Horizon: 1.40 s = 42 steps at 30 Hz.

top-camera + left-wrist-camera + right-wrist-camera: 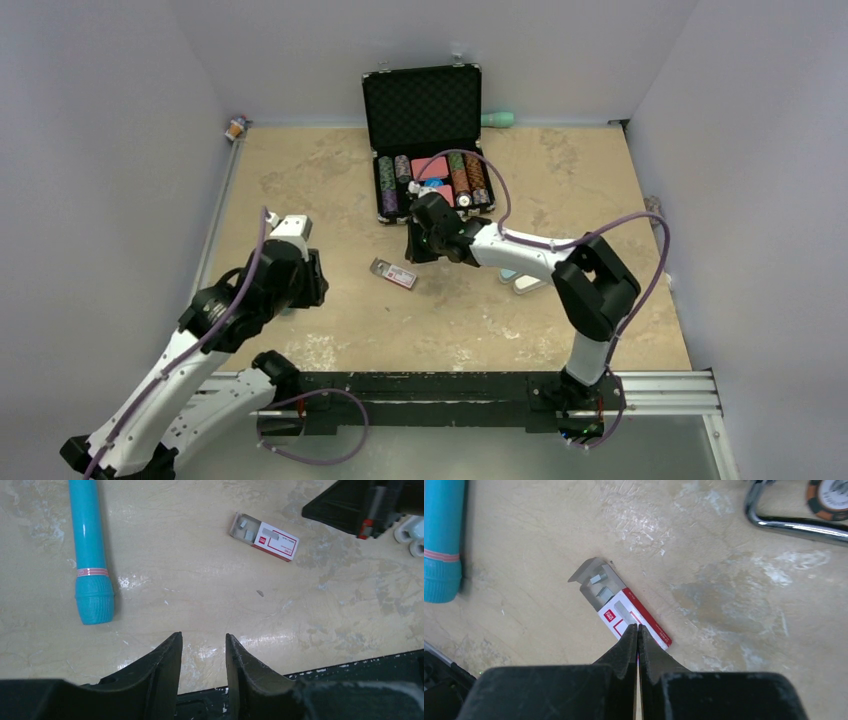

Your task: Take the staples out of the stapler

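Note:
A small red-and-white staple box [393, 273] lies open on the table's middle, with loose staple strips in its grey tray [600, 582]. It also shows in the left wrist view [265, 536]. My right gripper [638, 626] is shut with nothing visible between its fingers, hovering just over the box's near end [415, 245]. A pale white-and-teal object [520, 280], possibly the stapler, lies mostly hidden under the right forearm; its edge shows in the left wrist view [412, 532]. My left gripper [202, 637] is open and empty, left of the box [318, 278].
A teal cylinder [90, 550] lies on the table left of the box, also in the right wrist view [441, 540]. An open black case [425, 140] with poker chips stands at the back; its chrome handle [794, 522] lies near the right gripper. A black rail [450, 390] runs along the near edge.

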### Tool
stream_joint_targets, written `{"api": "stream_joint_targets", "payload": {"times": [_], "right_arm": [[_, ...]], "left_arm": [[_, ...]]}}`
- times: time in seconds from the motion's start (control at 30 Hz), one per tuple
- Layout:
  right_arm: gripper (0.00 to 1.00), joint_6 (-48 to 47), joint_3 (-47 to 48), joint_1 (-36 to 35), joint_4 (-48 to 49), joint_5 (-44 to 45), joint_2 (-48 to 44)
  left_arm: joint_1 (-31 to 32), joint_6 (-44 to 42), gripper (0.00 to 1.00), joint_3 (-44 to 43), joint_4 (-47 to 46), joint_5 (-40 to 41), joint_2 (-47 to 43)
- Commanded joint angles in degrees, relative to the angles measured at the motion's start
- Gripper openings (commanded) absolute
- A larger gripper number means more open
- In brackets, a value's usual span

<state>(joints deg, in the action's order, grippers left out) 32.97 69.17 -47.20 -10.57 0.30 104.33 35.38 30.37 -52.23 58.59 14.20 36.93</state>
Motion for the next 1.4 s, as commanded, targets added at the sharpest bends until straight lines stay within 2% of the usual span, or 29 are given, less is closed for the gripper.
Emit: {"api": "stream_joint_targets", "payload": {"times": [0.0,0.13,0.27,0.37,0.7,0.9,1.37], "right_arm": [[0.0,0.5,0.8,-0.1,-4.9,8.4,-6.6],[0.0,5.3,-4.5,-0.1,-6.5,10.8,-11.3],[0.0,9.6,-14.3,-0.4,-1.4,8.0,-16.4],[0.0,12.1,-20.6,-1.6,2.0,5.8,-19.0],[0.0,13.5,-23.5,-5.0,5.7,3.7,-20.5],[0.0,13.2,-23.0,-5.0,6.9,3.1,-19.2],[0.0,11.9,-21.1,-5.0,9.1,2.0,-13.6]], "left_arm": [[-0.2,4.3,0.4,0.1,-4.0,3.6,7.8],[-2.6,4.9,0.35,-2.1,-6.5,5.8,18.7],[-5.9,5.0,0.19,-6.0,-8.7,4.6,27.9],[-6.7,3.9,0.12,-8.0,-11.4,4.0,33.5],[-7.2,0.4,0.0,-15.2,-15.6,3.8,53.6],[-7.5,-1.7,0.0,-18.5,-16.3,2.9,60.8],[-7.6,-2.3,0.0,-20.6,-17.4,-1.7,67.9]]}}
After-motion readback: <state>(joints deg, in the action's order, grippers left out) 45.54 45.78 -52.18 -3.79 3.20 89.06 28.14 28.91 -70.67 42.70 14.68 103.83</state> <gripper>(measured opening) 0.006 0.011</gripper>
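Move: The staple box lies on the table about 12 cm ahead of the left hand, 13 cm to its right and 19 cm below; the blue flashlight is 13 cm ahead of that hand, 9 cm left and 18 cm down. From the right hand the box is some 4 cm left, 1 cm back and 6 cm below, while the case's handle stands about 8 cm ahead and 6 cm right, roughly 5 cm lower. Towards the staple box's open end comes the left hand, some 15 cm forward and as far down, edging right, its half-open fingers closing empty as they tip more steeply downward and the hand rolls left side up. The right hand, still shut, lifts about 4 cm while going right, then swings back and down, curling slightly left near the end, away from the box to its near right. ##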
